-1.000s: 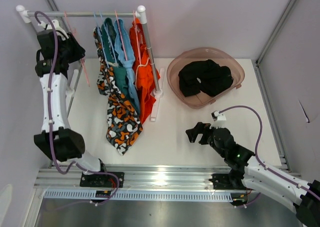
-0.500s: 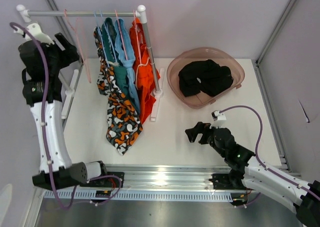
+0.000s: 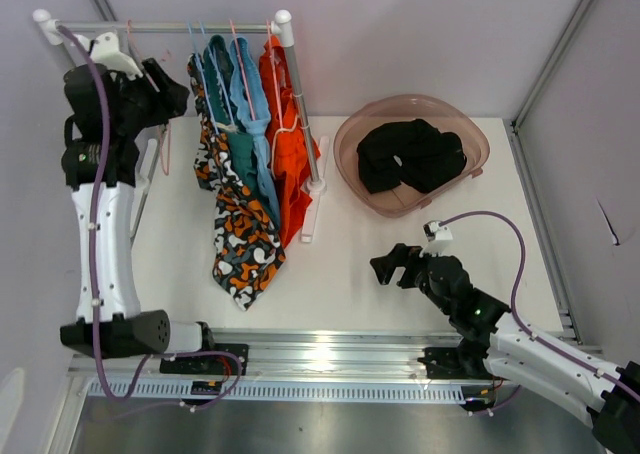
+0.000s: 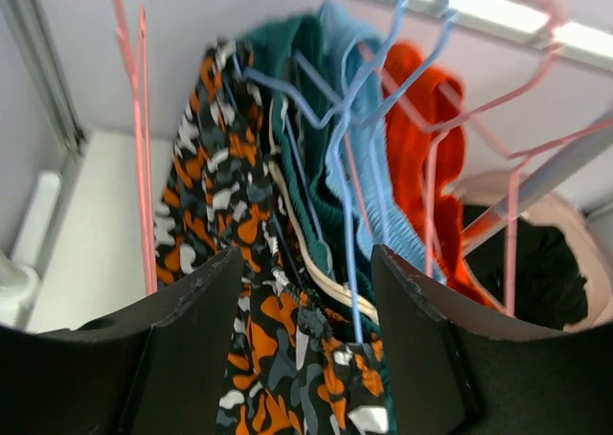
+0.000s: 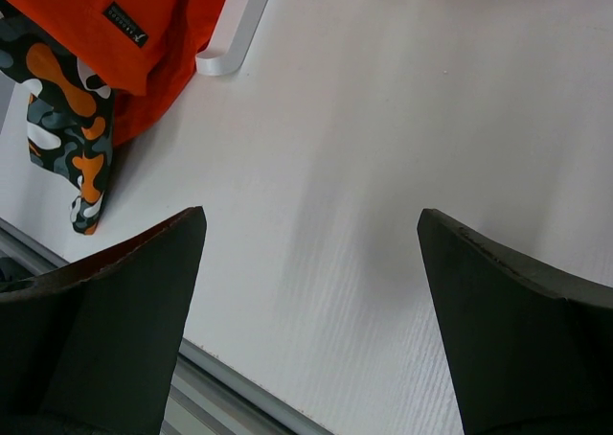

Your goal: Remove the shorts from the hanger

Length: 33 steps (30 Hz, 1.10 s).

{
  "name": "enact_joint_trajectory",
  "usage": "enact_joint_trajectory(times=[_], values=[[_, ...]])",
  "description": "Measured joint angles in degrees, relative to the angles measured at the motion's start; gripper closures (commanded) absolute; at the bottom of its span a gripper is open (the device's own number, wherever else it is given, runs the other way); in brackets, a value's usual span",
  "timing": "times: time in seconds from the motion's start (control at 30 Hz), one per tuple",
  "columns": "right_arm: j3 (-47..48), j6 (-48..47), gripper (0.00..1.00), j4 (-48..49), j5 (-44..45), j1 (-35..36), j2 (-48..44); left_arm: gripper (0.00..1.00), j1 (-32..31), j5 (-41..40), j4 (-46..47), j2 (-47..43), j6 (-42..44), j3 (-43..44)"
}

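Several shorts hang from hangers on the rack rod (image 3: 160, 26): black with orange-and-white pattern (image 3: 240, 234), teal (image 3: 215, 69), light blue (image 3: 250, 94) and orange (image 3: 290, 154). Plain black shorts (image 3: 410, 154) lie in the pink basin. My left gripper (image 3: 175, 99) is raised at the rack's left end, open, pointing at the patterned shorts (image 4: 220, 195) and a blue hanger (image 4: 345, 167); nothing is held between its fingers (image 4: 306, 263). My right gripper (image 3: 385, 267) hovers open and empty over bare table (image 5: 311, 219), with the orange shorts' hem (image 5: 115, 33) to its upper left.
The pink basin (image 3: 345, 144) stands at the back right. An empty pink hanger (image 4: 144, 167) hangs just left of the patterned shorts. The rack's white foot (image 5: 239, 28) rests on the table. Metal frame posts line both sides, and a rail runs along the near edge.
My left arm swung out to the far left, then came back toward the rack; its gripper now faces the patterned shorts, its jaws opened wide and then narrowed a little. The right arm has not moved.
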Motion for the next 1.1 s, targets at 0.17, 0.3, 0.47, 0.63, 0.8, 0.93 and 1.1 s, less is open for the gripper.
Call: enact_joint_trajectory(times=[0.17, 0.3, 0.47, 0.63, 0.8, 0.93, 1.1], values=[[-0.04, 0.00, 0.01, 0.02, 0.11, 0.00, -0.42, 0.38, -0.33, 0.63, -2.27, 5.64, 0.44, -0.59], [-0.35, 0.00, 0.00, 0.02, 0.13, 0.00, -0.50, 0.38, -0.42, 1.07, -2.71, 6.38, 0.44, -0.96], [-0.66, 0.00, 0.00, 0.09, 0.13, 0.00, -0.20, 0.37, -1.18, 1.33, -2.47, 6.25, 0.44, -1.14], [-0.66, 0.00, 0.01, 0.07, 0.13, 0.00, 0.70, 0.38, -1.81, 1.53, -2.19, 6.05, 0.63, -1.73], [-0.66, 0.02, 0.00, 0.09, 0.33, 0.00, 0.87, 0.38, -2.45, 1.75, -1.53, 6.03, 0.85, -3.04], [-0.76, 0.04, 0.01, 0.09, 0.52, 0.00, 0.87, 0.40, -3.78, 1.70, -0.94, 6.16, 0.83, -4.02], [-0.87, 0.04, 0.00, 0.11, 0.52, 0.00, 0.87, 0.40, -5.79, 0.96, -0.13, 6.49, 0.83, -4.02]])
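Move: The left hand, empty and partly open, faces the near side of the blue hanger with the camo shorts, some 6 cm ahead, 5 cm to its right and about 8 cm lower. The empty pink hanger hangs about 10 cm left of that blue hanger; the teal shorts hang roughly 3 cm to its right and the light-blue shorts about 7 cm, all nearly level with it. From the idle right hand the blue hanger lies about 22 cm ahead, 36 cm left and well above. Down and forward first: the left hand sinks about 6 cm and reaches some 3 cm in, tipping its fingers about 10 degrees downward. After barely moving for a moment it slides roughly 4 cm to the right, away from the empty pink hanger and towards the blue hanger of the camo shorts, sinking slightly more and turning a little clockwise, fingers kept partly open. ##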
